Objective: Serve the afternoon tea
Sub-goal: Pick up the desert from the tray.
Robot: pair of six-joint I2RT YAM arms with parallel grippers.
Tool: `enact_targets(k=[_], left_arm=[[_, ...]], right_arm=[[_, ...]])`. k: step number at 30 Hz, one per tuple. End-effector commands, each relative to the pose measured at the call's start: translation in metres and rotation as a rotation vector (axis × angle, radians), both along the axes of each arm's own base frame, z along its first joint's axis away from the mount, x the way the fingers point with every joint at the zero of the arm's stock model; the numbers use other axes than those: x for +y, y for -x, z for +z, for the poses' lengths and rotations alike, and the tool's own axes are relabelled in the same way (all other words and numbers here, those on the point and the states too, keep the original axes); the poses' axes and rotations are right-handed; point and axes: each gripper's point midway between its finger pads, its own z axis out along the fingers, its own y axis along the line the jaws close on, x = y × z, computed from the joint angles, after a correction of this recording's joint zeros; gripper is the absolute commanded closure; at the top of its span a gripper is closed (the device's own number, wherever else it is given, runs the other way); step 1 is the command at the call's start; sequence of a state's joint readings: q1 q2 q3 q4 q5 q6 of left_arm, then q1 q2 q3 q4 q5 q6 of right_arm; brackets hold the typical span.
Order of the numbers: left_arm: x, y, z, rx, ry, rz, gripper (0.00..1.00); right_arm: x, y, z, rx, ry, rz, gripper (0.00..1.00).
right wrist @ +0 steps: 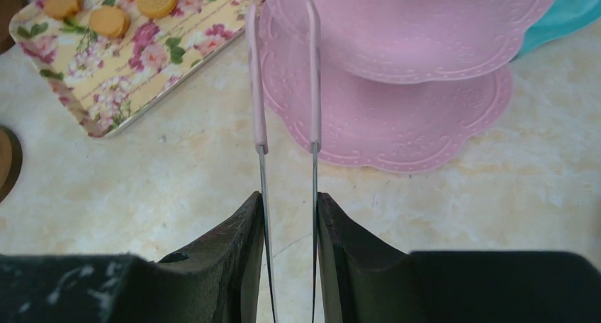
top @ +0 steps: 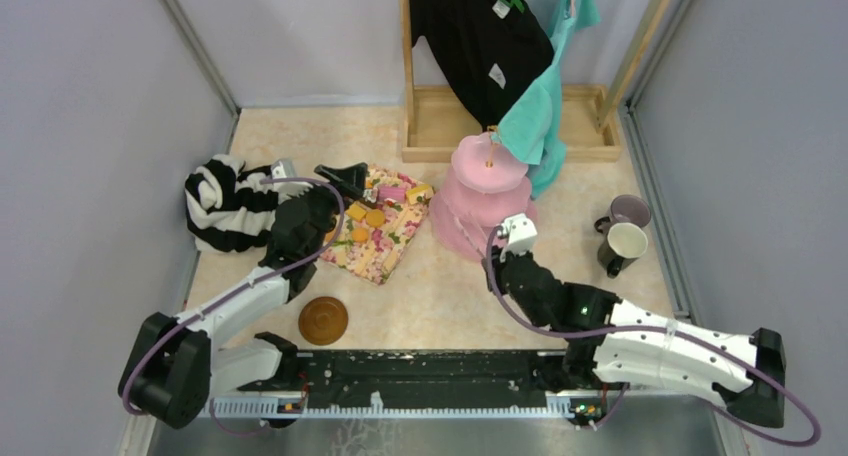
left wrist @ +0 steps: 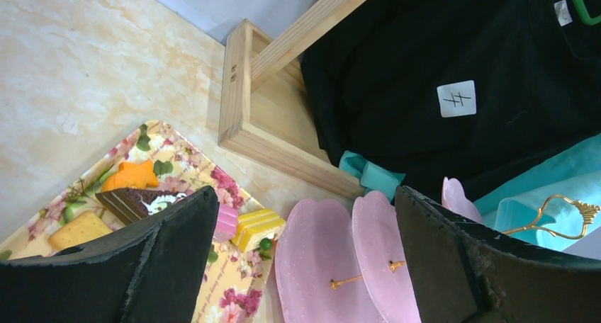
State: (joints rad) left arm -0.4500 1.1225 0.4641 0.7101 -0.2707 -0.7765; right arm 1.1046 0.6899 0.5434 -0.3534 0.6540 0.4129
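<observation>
The pink three-tier cake stand (top: 487, 191) stands mid-table with bare tiers. Small orange, yellow and brown pastries (top: 365, 216) lie on a floral-print tray (top: 385, 246). My left gripper (top: 350, 181) hovers open over the tray's far end. In the left wrist view the left gripper (left wrist: 305, 224) has its jaws wide and empty, with a yellow pastry (left wrist: 256, 225) and a brown slice (left wrist: 131, 201) just beyond. My right gripper (right wrist: 289, 199) is shut on pink-tipped metal tongs (right wrist: 259, 117), whose tips reach the cake stand (right wrist: 397, 117). A lilac mug (top: 628, 211) and a cream mug (top: 622, 244) stand at the right.
A brown saucer (top: 323, 320) lies near the left arm. The striped garment (top: 225, 204) is heaped at the far left. A wooden rack (top: 440, 126) with black and teal clothes hanging stands behind the cake stand. Grey walls close in on both sides.
</observation>
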Motion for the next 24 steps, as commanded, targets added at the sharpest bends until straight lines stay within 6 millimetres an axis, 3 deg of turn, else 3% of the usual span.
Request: enact_targets(k=[1,5,10,24], left_arm=[[0.001,0.003,0.008,0.018,0.029,0.009,0.01],[0.007,0.005,0.003,0.05,0.015,0.032,0.01],[0.017,0.01,-0.004,0.095,-0.016,0.068,0.01],[0.051,0.03,-0.009,0.186,-0.014,0.124,0.01]], right_arm=[[0.018,0.007,0.026,-0.051,-0.022,-0.018,0.69],[0.044,0.015,0.029,-0.079,0.046,0.035,0.69],[0.073,0.012,0.034,-0.103,0.137,0.084,0.69],[0.131,-0.023,0.029,-0.157,0.407,0.158,0.69]])
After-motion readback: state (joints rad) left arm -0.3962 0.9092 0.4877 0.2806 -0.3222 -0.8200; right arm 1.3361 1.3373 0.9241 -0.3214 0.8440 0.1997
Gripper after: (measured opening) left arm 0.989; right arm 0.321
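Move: The right hand, holding the tongs, has the middle of the floral dessert tray some 23 cm to its left, 11 cm farther out and about 14 cm below. On that tray the yellow cake lies around 15 cm left and 16 cm ahead of the hand, the pink cake 20 cm left and 16 cm ahead; the cake stand is straight ahead, about 12 cm out. The left hand, empty, hovers about 20 cm above the tray's middle, which lies a mere 2 cm to its right. Keeping its pinch on the tongs, the right hand backs off a couple of centimetres, then sweeps about 11 cm left at nearly the same height, across in front of the cake stand and towards the dessert tray, easing forward again as the wrist rolls some 25 degrees left side down and turns a little counter-clockwise. The left hand, open and empty, draws away from over the tray to make room, about 4 cm left, a bit back and slightly down, its fingers tipping some 10 degrees downward. ##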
